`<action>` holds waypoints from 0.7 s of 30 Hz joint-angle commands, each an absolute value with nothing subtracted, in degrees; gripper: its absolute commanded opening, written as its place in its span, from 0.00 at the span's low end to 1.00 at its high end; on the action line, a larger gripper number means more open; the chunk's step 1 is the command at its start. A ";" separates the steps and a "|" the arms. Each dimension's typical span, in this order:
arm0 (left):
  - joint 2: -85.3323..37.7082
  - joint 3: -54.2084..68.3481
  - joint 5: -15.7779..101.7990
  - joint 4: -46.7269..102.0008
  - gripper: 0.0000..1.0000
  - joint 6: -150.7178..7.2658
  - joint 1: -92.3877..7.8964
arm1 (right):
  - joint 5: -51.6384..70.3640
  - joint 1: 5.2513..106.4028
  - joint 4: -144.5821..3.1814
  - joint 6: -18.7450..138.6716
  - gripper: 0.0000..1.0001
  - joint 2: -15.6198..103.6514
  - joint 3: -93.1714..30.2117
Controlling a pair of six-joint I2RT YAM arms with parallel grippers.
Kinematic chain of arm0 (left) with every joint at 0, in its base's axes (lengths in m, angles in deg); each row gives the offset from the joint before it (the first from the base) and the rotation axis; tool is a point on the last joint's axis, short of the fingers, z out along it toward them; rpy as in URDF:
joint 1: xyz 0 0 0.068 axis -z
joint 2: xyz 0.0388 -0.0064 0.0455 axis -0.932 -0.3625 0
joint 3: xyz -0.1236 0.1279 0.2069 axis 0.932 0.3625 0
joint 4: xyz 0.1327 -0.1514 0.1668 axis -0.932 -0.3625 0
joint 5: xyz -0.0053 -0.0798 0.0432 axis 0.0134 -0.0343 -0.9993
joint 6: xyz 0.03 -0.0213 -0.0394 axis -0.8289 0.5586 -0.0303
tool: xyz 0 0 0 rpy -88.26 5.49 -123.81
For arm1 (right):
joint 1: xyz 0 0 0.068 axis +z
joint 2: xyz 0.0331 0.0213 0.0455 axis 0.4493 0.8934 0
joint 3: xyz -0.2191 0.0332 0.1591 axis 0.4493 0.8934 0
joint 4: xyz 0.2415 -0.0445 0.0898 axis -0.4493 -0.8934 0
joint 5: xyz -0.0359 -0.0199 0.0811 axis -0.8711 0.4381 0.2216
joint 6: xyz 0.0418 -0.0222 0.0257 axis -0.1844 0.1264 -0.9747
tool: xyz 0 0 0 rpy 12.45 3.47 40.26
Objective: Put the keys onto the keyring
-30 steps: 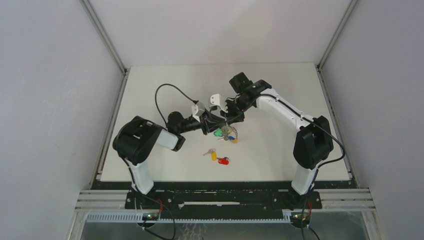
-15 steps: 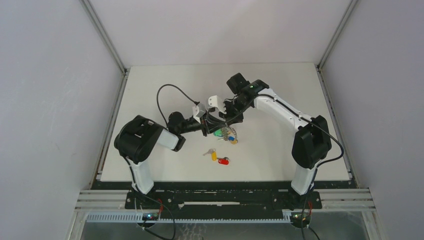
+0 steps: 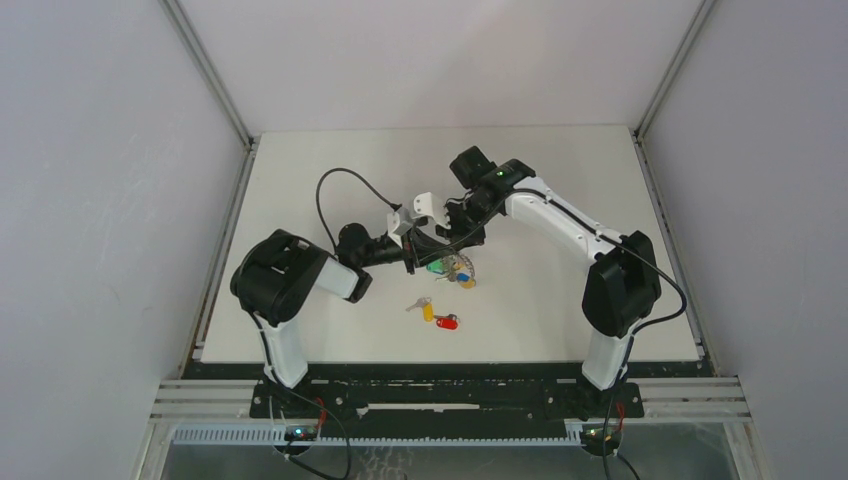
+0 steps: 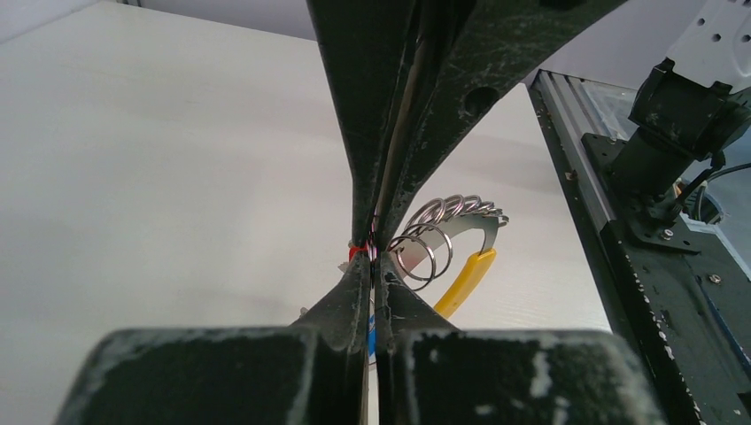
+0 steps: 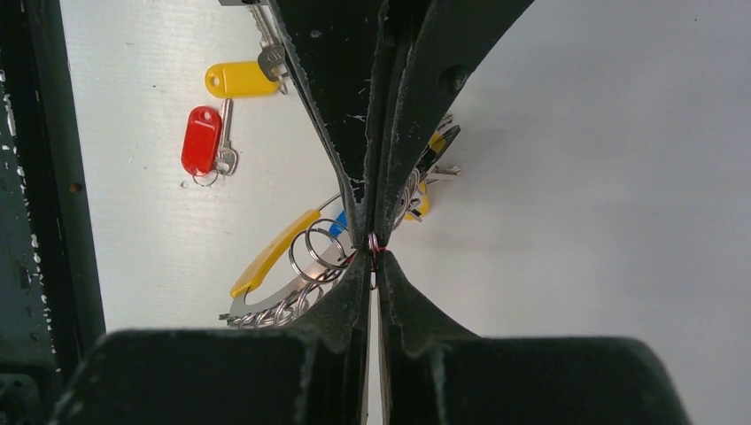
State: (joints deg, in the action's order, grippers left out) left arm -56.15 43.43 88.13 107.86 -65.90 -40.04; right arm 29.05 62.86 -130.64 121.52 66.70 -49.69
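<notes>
The keyring [image 3: 459, 270] is a bunch of silver rings [image 4: 436, 232] with a yellow curved band [image 5: 270, 257] and green and blue tags, at mid-table. My left gripper [image 3: 437, 258] and right gripper [image 3: 455, 247] meet tip to tip over it. In the left wrist view the left gripper [image 4: 373, 266] is shut, with a blue tag showing between its fingers. The right gripper [image 5: 373, 258] is shut on a thin reddish ring of the bunch. Two loose keys lie nearer the arm bases: one with a yellow tag [image 3: 427, 310] [image 5: 241, 80], one with a red tag [image 3: 447, 321] [image 5: 202, 140].
A black cable [image 3: 330, 190] loops above the left arm. The table's metal frame rail [image 4: 620, 266] runs along the near edge. White enclosure walls stand on three sides of the table.
My left gripper has shut at the keyring bunch. Both grippers have stayed nearly in place; the loose keys have not moved.
</notes>
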 commanded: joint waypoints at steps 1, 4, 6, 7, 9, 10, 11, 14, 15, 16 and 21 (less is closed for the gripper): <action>-55.44 40.68 88.89 110.61 0.00 -65.81 -39.48 | 30.03 63.61 -129.26 121.65 0.00 66.17 -52.18; -54.97 41.57 87.56 110.70 0.00 -66.07 -39.73 | 29.97 61.70 -126.38 118.44 0.05 63.77 -50.16; -54.53 41.78 86.98 110.70 0.00 -66.20 -39.77 | 33.10 59.48 -124.40 117.57 0.13 61.14 -47.88; -54.35 41.87 86.83 110.70 0.00 -66.25 -39.77 | 34.89 58.35 -122.90 117.16 0.16 59.72 -46.20; -53.62 42.20 86.49 110.70 0.00 -66.52 -39.81 | 38.18 56.29 -119.85 116.72 0.20 56.95 -43.06; -53.35 42.42 86.32 110.70 0.00 -66.74 -39.83 | 40.22 55.04 -118.84 116.78 0.21 56.18 -41.63; -53.02 42.56 86.20 110.70 0.00 -66.91 -39.81 | 41.55 54.15 -117.77 116.74 0.22 55.62 -40.01; -52.65 42.68 86.17 110.70 0.00 -67.01 -39.77 | 46.32 51.81 -115.87 117.06 0.22 55.18 -37.83; -52.58 42.68 86.21 110.70 0.00 -66.98 -39.74 | 47.79 51.27 -115.56 117.46 0.22 55.37 -37.38; -52.56 42.68 86.25 110.70 0.00 -66.89 -39.74 | 48.87 50.91 -115.14 117.65 0.23 55.55 -37.06; -52.37 42.52 86.50 110.70 0.00 -66.78 -39.74 | 52.52 50.66 -114.34 118.83 0.24 57.32 -36.96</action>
State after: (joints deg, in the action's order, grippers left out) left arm -55.38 43.43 87.04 107.68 -66.09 -39.99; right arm 45.67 50.29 -117.61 118.11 56.89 -36.75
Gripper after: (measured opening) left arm 0.010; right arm 0.235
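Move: Both grippers meet at the keyring: its pinched wire loop is right at each hand's fingertips, some 12 cm above the table. The rest of the coil, with its tagged keys, hangs about 3 cm back, 2 cm right and 3 cm below either hand. On the table, from either hand, the loose yellow-tagged key lies about 10 cm back and 7 cm left, the loose red-tagged key about 13 cm back and 2 cm left. Rightward, upward and somewhat forward, the right hand backs off about 5 cm from the keyring and the left fingertips, its fingers first opening to about a quarter and letting go of the wire. Its wrist swings the fingers nearly 20 degrees flatter towards the left as it leaves. The left hand stays practically in place, still pinching the keyring. ##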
